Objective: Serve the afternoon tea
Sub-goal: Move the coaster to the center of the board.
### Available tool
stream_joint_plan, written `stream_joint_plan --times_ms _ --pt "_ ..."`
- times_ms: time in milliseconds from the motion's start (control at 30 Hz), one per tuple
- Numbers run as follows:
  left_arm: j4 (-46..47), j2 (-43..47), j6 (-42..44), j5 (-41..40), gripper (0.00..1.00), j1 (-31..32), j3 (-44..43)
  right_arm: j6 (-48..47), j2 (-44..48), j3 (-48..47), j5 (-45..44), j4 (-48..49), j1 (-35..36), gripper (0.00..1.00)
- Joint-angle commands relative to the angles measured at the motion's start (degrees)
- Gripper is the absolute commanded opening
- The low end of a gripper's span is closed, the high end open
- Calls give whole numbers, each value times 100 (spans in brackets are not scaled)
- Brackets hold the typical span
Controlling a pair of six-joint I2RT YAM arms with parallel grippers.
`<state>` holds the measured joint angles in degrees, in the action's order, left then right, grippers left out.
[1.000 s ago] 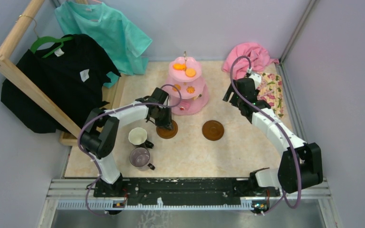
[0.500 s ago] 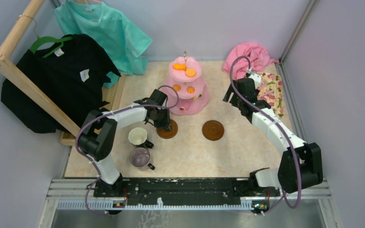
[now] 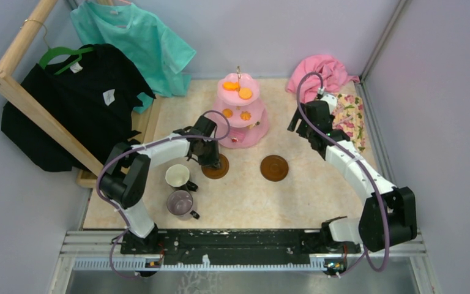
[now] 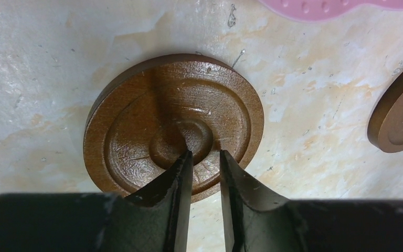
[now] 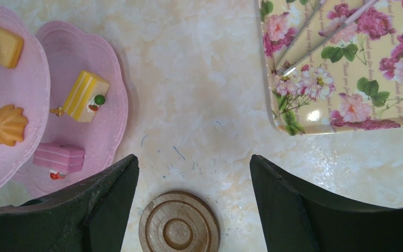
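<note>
The pink three-tier cake stand (image 3: 256, 131) stands at the back centre with orange snacks (image 3: 238, 90) on top. In the right wrist view its tiers (image 5: 110, 73) carry a yellow cake (image 5: 86, 96), a pink cake (image 5: 57, 159) and an orange cookie (image 5: 8, 125). A brown saucer (image 3: 218, 169) lies flat in front of the stand. My left gripper (image 3: 211, 156) hangs just over it (image 4: 136, 131), jaws (image 4: 205, 152) a narrow gap apart with nothing between. A second saucer (image 3: 274, 167) (image 5: 178, 228) lies to the right. My right gripper (image 3: 300, 130) (image 5: 193, 157) hovers wide open behind it. A white mug (image 3: 177, 176) and a grey-purple mug (image 3: 180, 202) stand front left.
A floral mat (image 3: 350, 116) (image 5: 346, 79) with thin metal utensils (image 5: 315, 31) lies at the right wall, a pink cloth (image 3: 321, 70) behind it. A wooden rack with a black shirt (image 3: 67, 98) and a teal shirt (image 3: 128, 43) fills the left side.
My left arm has shifted slightly to the left, its gripper staying over the left saucer. The right arm and both saucers have not moved.
</note>
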<state>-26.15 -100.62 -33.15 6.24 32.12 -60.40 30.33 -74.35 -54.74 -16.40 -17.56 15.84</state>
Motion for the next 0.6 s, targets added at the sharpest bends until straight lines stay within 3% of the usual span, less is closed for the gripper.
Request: stream_joint_plan --times_ms 0,100,333,567 --pt "-914 -152 -67 -335 36 110 77 -143 304 -109 -34 155 -47 78" --pt "-989 -157 -78 -554 48 110 -328 -258 339 -153 -78 187 -45 78" --pt "-1365 -280 -92 -659 61 128 -1390 -572 479 -322 -15 130 -38 78" --pt "-1532 276 -215 -890 74 128 -1898 -949 584 -487 44 26 240 78"
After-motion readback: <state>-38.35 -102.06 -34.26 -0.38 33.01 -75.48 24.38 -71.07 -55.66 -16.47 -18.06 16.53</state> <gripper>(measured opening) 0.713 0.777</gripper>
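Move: The left hand's partly open fingertips are on the coaster, whose middle is about 1 cm to their left and 1 cm below. The second coaster lies some 20 cm to this hand's right and 1 cm back, the tiered stand about 14 cm ahead and 8 cm right, the white cup 12 cm left and 4 cm back. From the right hand, the first coaster is roughly 30 cm left, 12 cm back and 15 cm below. Spreading its fingers, the left hand lifts about 5 cm off the coaster and forward; the right rises slightly. ##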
